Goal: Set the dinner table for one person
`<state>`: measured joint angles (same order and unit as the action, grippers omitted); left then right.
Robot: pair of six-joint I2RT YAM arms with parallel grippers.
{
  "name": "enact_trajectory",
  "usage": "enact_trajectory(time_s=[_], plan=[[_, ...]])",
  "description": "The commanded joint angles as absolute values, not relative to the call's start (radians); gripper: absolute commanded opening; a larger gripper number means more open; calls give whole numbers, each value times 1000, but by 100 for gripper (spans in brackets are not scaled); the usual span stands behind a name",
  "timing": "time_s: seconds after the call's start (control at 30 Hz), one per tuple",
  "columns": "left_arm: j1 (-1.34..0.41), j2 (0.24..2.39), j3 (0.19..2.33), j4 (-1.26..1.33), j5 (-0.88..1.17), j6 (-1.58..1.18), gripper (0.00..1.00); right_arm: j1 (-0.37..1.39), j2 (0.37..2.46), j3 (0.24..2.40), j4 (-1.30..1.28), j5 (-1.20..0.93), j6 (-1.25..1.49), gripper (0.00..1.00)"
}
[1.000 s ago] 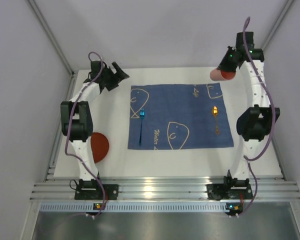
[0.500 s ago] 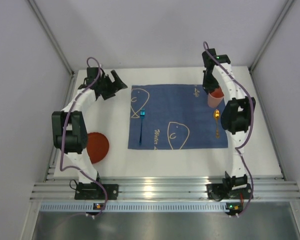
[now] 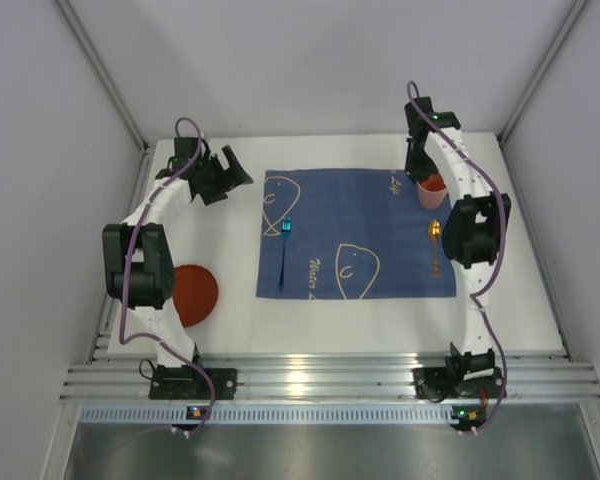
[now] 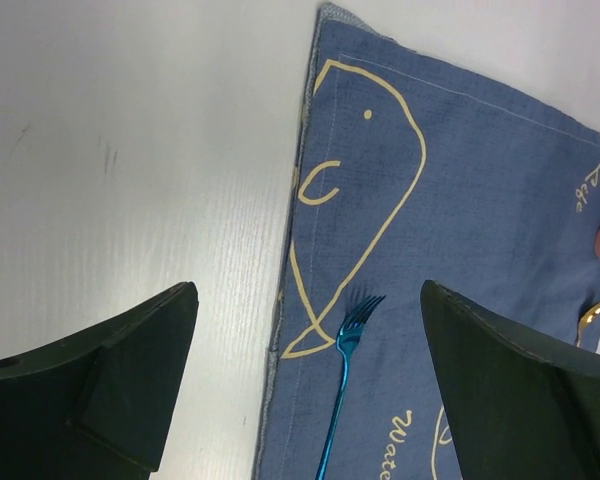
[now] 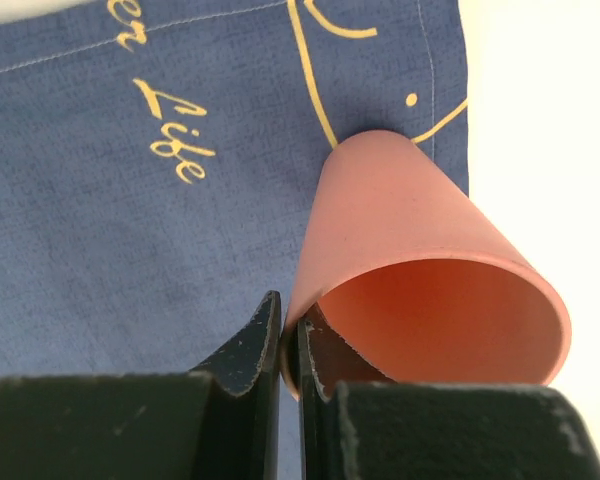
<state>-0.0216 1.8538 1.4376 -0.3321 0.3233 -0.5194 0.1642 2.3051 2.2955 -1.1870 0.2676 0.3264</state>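
On the white dinner table (image 3: pixel 240 325) lies a dark blue mat (image 3: pixel 358 232) with gold drawings. A blue fork (image 3: pixel 283 245) lies on the mat's left part and a gold spoon (image 3: pixel 434 240) on its right part. My right gripper (image 3: pixel 421 178) is shut on the rim of a pink cup (image 3: pixel 433 190), one finger inside and one outside. In the right wrist view the gripper (image 5: pixel 290 345) pinches the cup (image 5: pixel 430 270), whose base is at the mat's (image 5: pixel 130 220) far right corner. My left gripper (image 3: pixel 238 170) stands open and empty over bare table, left of the mat's far left corner.
A red plate (image 3: pixel 195 290) sits on the table left of the mat, partly behind my left arm. In the left wrist view the fork (image 4: pixel 345 380) lies on the mat (image 4: pixel 480 200) between my wide-apart fingers (image 4: pixel 110 390). A silver rail (image 3: pixel 320 380) edges the near side.
My right arm has lowered the cup at the mat's far right corner. The left arm shifted slightly.
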Motion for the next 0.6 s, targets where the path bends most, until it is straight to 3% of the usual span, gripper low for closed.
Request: enact_trajectory(time_s=[0.0,0.17,0.27,0.3,0.4,0.57], plan=[[-25,1809,1463,-382,281,-489,98,164,2264,2249,-1118,192,347,0],[-25,1819,1480,-429,229,-486,98,163,2310,2302,-1158,156,342,4],[-25,1812,1483,-454,198,-469,98,161,2312,2324,-1169,166,344,34],[-25,1810,1486,-463,177,-454,98,158,2307,2325,-1167,170,344,49],[-25,1809,1505,-520,143,-419,98,150,2278,2332,-1169,183,347,62],[-25,1798,1499,-584,86,-399,98,147,2241,2364,-1193,198,360,69]])
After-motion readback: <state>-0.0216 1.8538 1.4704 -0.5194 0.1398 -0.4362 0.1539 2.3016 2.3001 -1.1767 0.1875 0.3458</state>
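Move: The right fingers still pinch the left wall of the upright cup's rim; the cup's middle is about 4 cm right, 1 cm ahead and 5 cm below. The spoon lies some 11 cm back and 4 cm right, 11 cm down. From the open left hand, the red plate is roughly 20 cm back and 9 cm left, the fork about 11 cm back and 11 cm right, both some 13 cm below. Right fingers release the cup's rim; left hand moves about 5 cm left, back and down towards the plate. ##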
